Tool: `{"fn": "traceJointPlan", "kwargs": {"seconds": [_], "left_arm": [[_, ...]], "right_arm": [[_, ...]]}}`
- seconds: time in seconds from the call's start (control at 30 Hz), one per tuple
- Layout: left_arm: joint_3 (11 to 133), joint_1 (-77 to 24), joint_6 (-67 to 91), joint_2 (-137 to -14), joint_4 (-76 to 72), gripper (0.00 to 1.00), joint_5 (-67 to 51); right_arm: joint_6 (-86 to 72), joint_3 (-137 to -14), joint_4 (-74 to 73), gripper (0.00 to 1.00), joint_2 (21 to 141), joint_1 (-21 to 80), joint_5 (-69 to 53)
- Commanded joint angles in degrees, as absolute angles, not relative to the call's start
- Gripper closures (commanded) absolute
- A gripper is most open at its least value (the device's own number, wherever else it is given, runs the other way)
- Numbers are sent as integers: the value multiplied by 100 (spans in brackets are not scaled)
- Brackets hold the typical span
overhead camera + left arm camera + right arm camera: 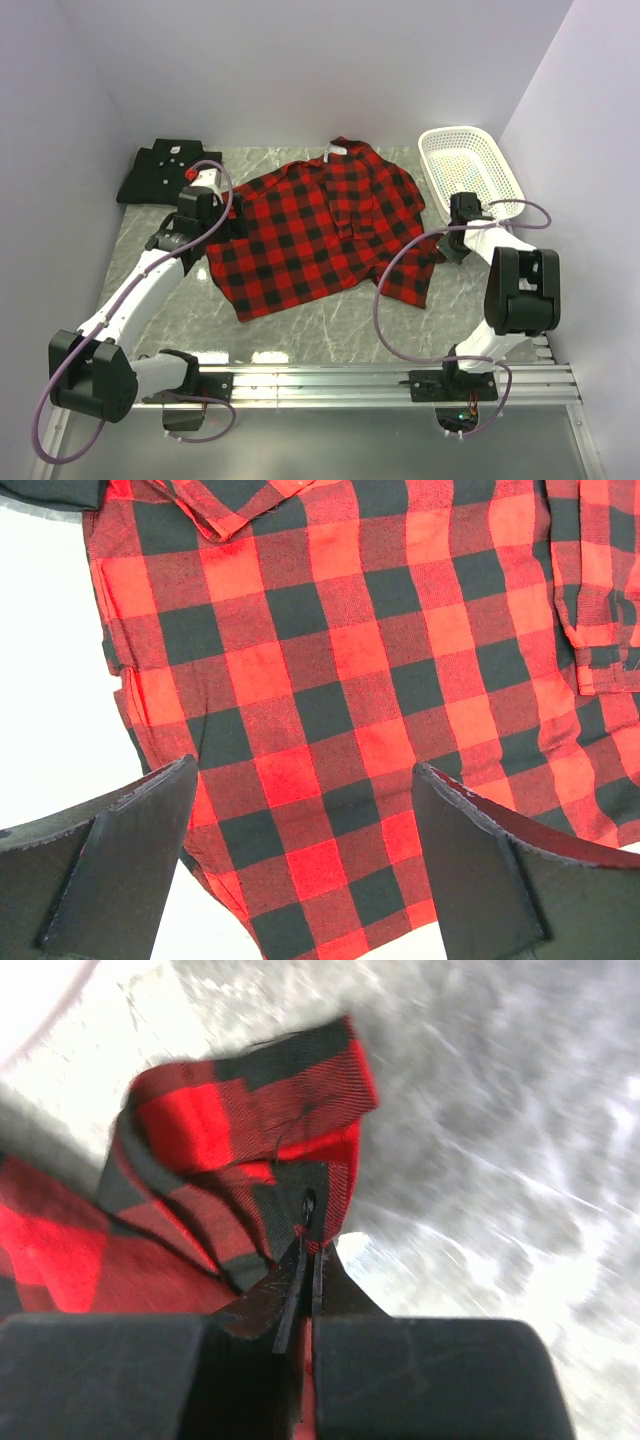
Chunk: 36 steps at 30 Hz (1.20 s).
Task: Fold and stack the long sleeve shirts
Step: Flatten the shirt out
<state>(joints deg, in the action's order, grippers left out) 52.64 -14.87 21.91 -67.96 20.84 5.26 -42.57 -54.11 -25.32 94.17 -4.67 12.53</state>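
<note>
The red-and-black plaid shirt [330,225] lies spread on the marble table, collar toward the back. The plain black shirt [165,170] lies folded at the back left; a bit of the black shirt [50,490] shows in the left wrist view's top corner. My left gripper [235,215] hovers open over the plaid's left edge. In the left wrist view the plaid shirt [330,680] fills the gap between the spread fingers [120,850] of the left gripper [305,820]. My right gripper [448,248] is shut on the plaid's right sleeve. Up close, the right gripper [308,1255] pinches a raised fold of the plaid shirt [200,1130].
A white plastic mesh basket [505,170] stands at the back right, close behind the right arm. Grey walls close in the table on three sides. A metal rail [380,378] carrying both arm bases runs along the near edge.
</note>
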Motion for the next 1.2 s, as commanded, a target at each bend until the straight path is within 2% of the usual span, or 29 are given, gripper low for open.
{"fn": "traceJointPlan", "kwargs": {"seconds": [0.0, 0.27, 0.4, 0.5, 0.83, 1.0, 1.07, 1.1, 1.17], "left_arm": [[5326, -1512, 2162, -6680, 1995, 6, 510], [5379, -1512, 2214, -6662, 2039, 6, 580], [5353, -1512, 2259, -6653, 1978, 6, 449], [5335, -1503, 2285, -6636, 1960, 6, 483], [5309, -1397, 2364, -6697, 1934, 5, 782], [5326, -1389, 2373, -6820, 2004, 5, 730], [5317, -1389, 2382, -6847, 2013, 5, 721], [5317, -1389, 2382, -6847, 2021, 5, 712], [5300, -1389, 2382, -6864, 1995, 5, 712]], "right_arm": [[-3947, -5538, -3181, 100, 8415, -466, 1521], [-3472, -5019, -4234, 100, 6129, -422, 1354], [-2981, -5360, -4797, 100, 4881, -413, 1038], [-2655, -5940, -5351, 100, 4379, -413, 862], [-2416, -8137, -6064, 100, 3753, -422, 1037], [-2557, -7780, -6240, 99, 3604, -422, 1081], [-2636, -7367, -6336, 89, 3516, -413, 1064], [-2654, -7252, -6380, 76, 3403, -413, 1046], [-2707, -7041, -6451, 59, 3270, -413, 967]]}}
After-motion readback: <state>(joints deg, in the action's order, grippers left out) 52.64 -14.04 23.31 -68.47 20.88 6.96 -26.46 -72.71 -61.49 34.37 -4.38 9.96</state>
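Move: The right hand already pinches the red plaid shirt's cuff just above the table, close in front of the basket, whose middle is some 21 cm ahead and 5 cm right. The shirt body's middle lies roughly 34 cm left and 4 cm farther out; its near right corner is about 10 cm back and 11 cm left. From the left hand, the cuff is some 57 cm right, level fore and aft, and 16 cm lower. Right hand whips the cuff up some 35 cm and back 17, fingers tilting up, then dips, opening. ##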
